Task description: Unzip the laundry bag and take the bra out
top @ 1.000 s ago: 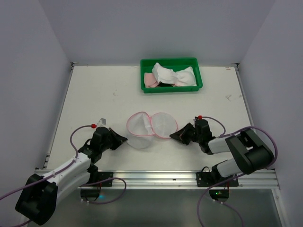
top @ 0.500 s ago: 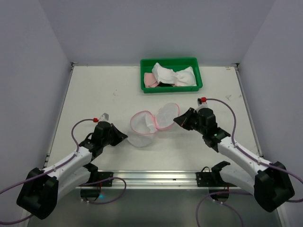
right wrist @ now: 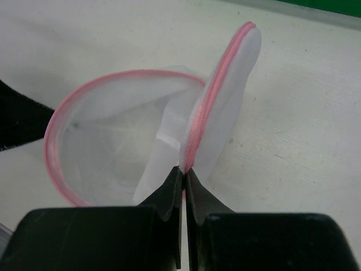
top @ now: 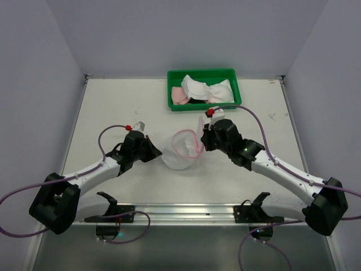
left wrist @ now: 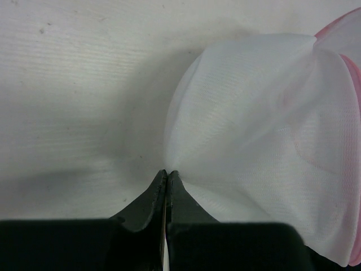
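The laundry bag (top: 180,152) of white mesh lies open mid-table, its pink-trimmed mouth (right wrist: 84,113) facing up and right. My left gripper (top: 159,156) is shut on the mesh of the bag's left side (left wrist: 265,141), pinching a fold at its fingertips (left wrist: 167,172). My right gripper (top: 203,141) is shut on the pink zipper rim of the round lid (right wrist: 225,84), which stands upright on edge. Inside the bag I see only a white label. The bra (top: 206,90), white with pale pink parts, lies in the green tray (top: 237,103) at the back.
The green tray stands against the back wall, just beyond the right gripper. Cables loop from both wrists. Grey walls enclose the table on three sides, and a metal rail runs along the near edge.
Both arms have reached farther onto the table. The right gripper has swung the lid from flat to upright and carried it up and back; the bag has shifted slightly that way too.
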{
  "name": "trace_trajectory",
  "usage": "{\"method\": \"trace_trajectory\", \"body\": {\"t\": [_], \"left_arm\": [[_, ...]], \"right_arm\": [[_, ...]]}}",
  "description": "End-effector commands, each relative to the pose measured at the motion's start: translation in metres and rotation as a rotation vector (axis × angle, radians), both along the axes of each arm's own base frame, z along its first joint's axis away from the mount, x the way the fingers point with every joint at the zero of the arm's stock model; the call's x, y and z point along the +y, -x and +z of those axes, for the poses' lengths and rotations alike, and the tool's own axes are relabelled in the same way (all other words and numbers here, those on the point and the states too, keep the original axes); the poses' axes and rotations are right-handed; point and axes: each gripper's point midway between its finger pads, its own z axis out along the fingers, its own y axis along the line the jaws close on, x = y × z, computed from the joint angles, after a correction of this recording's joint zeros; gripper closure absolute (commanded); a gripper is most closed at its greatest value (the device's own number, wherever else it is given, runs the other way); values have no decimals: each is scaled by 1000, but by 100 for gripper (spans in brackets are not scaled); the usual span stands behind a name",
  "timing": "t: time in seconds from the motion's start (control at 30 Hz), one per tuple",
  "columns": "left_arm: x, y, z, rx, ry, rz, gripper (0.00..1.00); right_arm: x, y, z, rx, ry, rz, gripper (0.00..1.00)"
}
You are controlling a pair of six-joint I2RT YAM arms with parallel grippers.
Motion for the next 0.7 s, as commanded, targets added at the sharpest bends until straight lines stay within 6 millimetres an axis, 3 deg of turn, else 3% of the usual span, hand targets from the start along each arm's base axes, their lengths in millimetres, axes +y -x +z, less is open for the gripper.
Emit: {"method": "trace_trajectory", "body": {"t": [0.0, 0.17, 0.4, 0.67], "left_arm": [[-22, -14, 21, -88, 31, -64, 100], [-24, -14, 8, -57, 27, -63, 100], [-21, -11, -10, -18, 3, -60, 100], [-19, -8, -25, -2, 9, -44, 100]], "right_arm": [[11, -6, 20, -123, 163, 121, 100], [40, 5, 18, -162, 273, 271, 100], [81, 35, 14, -177, 291, 525, 100], [113, 68, -13, -104, 285, 764, 100]]}}
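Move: The right hand still pinches the rim of the laundry bag's raised lid, and the bag's open mouth, where the lid is going, is centred about 7 cm to its left, 1 cm ahead and 8 cm below. From that hand the green tray lies roughly 29 cm ahead, 2 cm to the right and 15 cm down. The left hand keeps hold of the bag's left side, with the mouth's middle some 11 cm to its right, 3 cm ahead and 2 cm higher. Keeping its pinch on the pink lid rim, the right hand sweeps about 10 cm left and 5 to 6 cm back across the open mouth towards the left hand, sinking about 2 cm mostly near the end, while it turns some 35 degrees counter-clockwise and rolls its left side down. The left hand, still shut on the bag's side wall, sinks about 2.5 cm and eases 1.5 cm to the right early on, holding the bag against the pull of the lid. ##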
